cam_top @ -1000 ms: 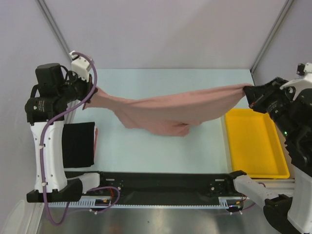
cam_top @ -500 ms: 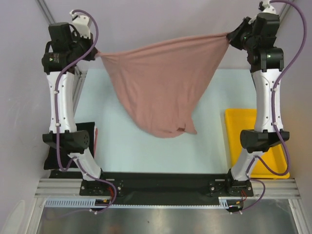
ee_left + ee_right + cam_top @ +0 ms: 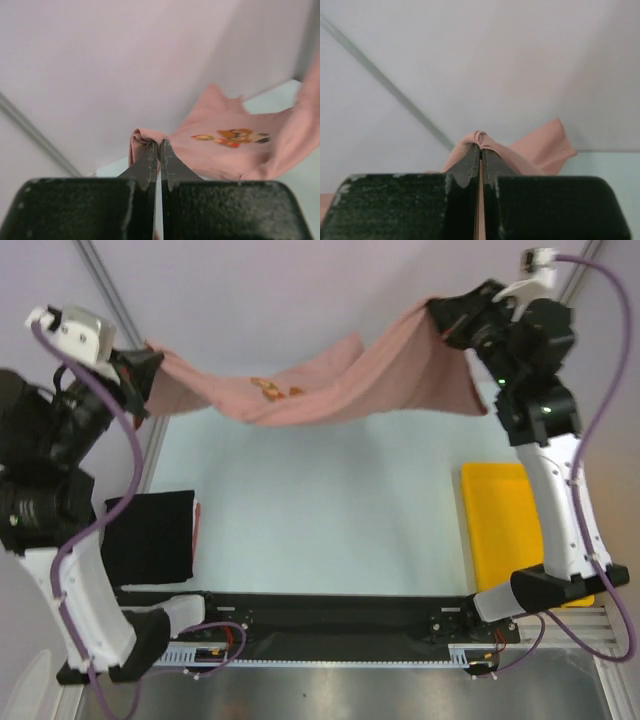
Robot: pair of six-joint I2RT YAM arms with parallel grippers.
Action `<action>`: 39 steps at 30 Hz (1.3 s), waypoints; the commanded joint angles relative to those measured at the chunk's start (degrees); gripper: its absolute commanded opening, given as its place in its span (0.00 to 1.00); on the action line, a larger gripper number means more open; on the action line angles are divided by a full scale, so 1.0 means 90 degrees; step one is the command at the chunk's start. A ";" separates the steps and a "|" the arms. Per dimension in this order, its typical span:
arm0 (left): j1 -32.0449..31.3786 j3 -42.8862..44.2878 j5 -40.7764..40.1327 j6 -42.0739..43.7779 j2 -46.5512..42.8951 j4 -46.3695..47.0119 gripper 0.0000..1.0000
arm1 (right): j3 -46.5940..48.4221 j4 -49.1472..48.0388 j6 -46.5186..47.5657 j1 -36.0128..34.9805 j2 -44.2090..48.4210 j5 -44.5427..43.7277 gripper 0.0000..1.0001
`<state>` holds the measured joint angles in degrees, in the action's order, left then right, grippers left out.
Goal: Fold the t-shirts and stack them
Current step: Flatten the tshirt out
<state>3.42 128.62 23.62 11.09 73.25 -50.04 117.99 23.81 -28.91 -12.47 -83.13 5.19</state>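
Observation:
The dusty pink t-shirt (image 3: 330,390) hangs stretched in the air across the far side of the table, its brown-orange print (image 3: 272,390) facing up. My left gripper (image 3: 143,362) is shut on its left corner, and the wrist view shows cloth (image 3: 220,145) pinched between the tips of that left gripper (image 3: 159,144). At the far right my right gripper (image 3: 440,318) is shut on the other corner; from the wrist, pink cloth (image 3: 540,147) bulges over the right gripper (image 3: 480,146). The black t-shirt (image 3: 150,538) lies folded at the table's left edge.
A yellow plastic tray (image 3: 500,530) sits on the right side of the table, partly behind the right arm. The pale table surface (image 3: 330,500) spreads under the hanging shirt. A black rail (image 3: 330,615) runs along the near edge.
Both arms have swung the pink shirt back and up. It hung as a deep pouch half a second ago; now it is flung flatter with the print showing. The left arm has moved outward to the left.

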 commanded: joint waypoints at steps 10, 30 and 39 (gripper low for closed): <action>-0.3149 -0.5724 0.0864 0.0183 -0.1411 0.0335 0.00 | -0.2618 -0.0175 0.0370 -0.0597 -0.1143 -0.0518 0.00; -0.6464 -0.5424 0.1828 0.0943 0.1304 0.0746 0.60 | -0.3920 0.1318 0.0322 0.0273 0.0154 -0.1026 0.61; -0.4377 -0.6097 0.1734 0.0537 0.0113 0.1711 1.00 | -0.6351 0.1241 -0.1326 -0.1413 0.1541 -0.1846 0.64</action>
<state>-44.21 75.16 40.56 18.11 78.04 -40.49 65.80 34.24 -32.58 -19.86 -70.26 -7.57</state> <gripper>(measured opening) 0.996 0.630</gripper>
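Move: Both hands hold the pink t-shirt stretched between them, high over the table. The left hand's place for it is the bare table near the front edge, mid-table: about 12 cm back, 28 cm right and 54 cm below; the black pile lies about 13 cm left, level fore and aft, 52 cm below. The right hand's place, far-right table, is about 8 cm ahead, 3 cm right, 54 cm below; the yellow bin lies roughly 10 cm back, 19 cm right, 51 cm below. Bring both grippers down some 35–40 cm, tipping their fingers steeply towards the table, to lay out the shirt. Sweep the left one right and back as well, across the near side, swinging it clockwise; carry the right one slightly forward. Open the right fingers first, then the left, to let go; then draw the right hand back and ease the left up and forward. ##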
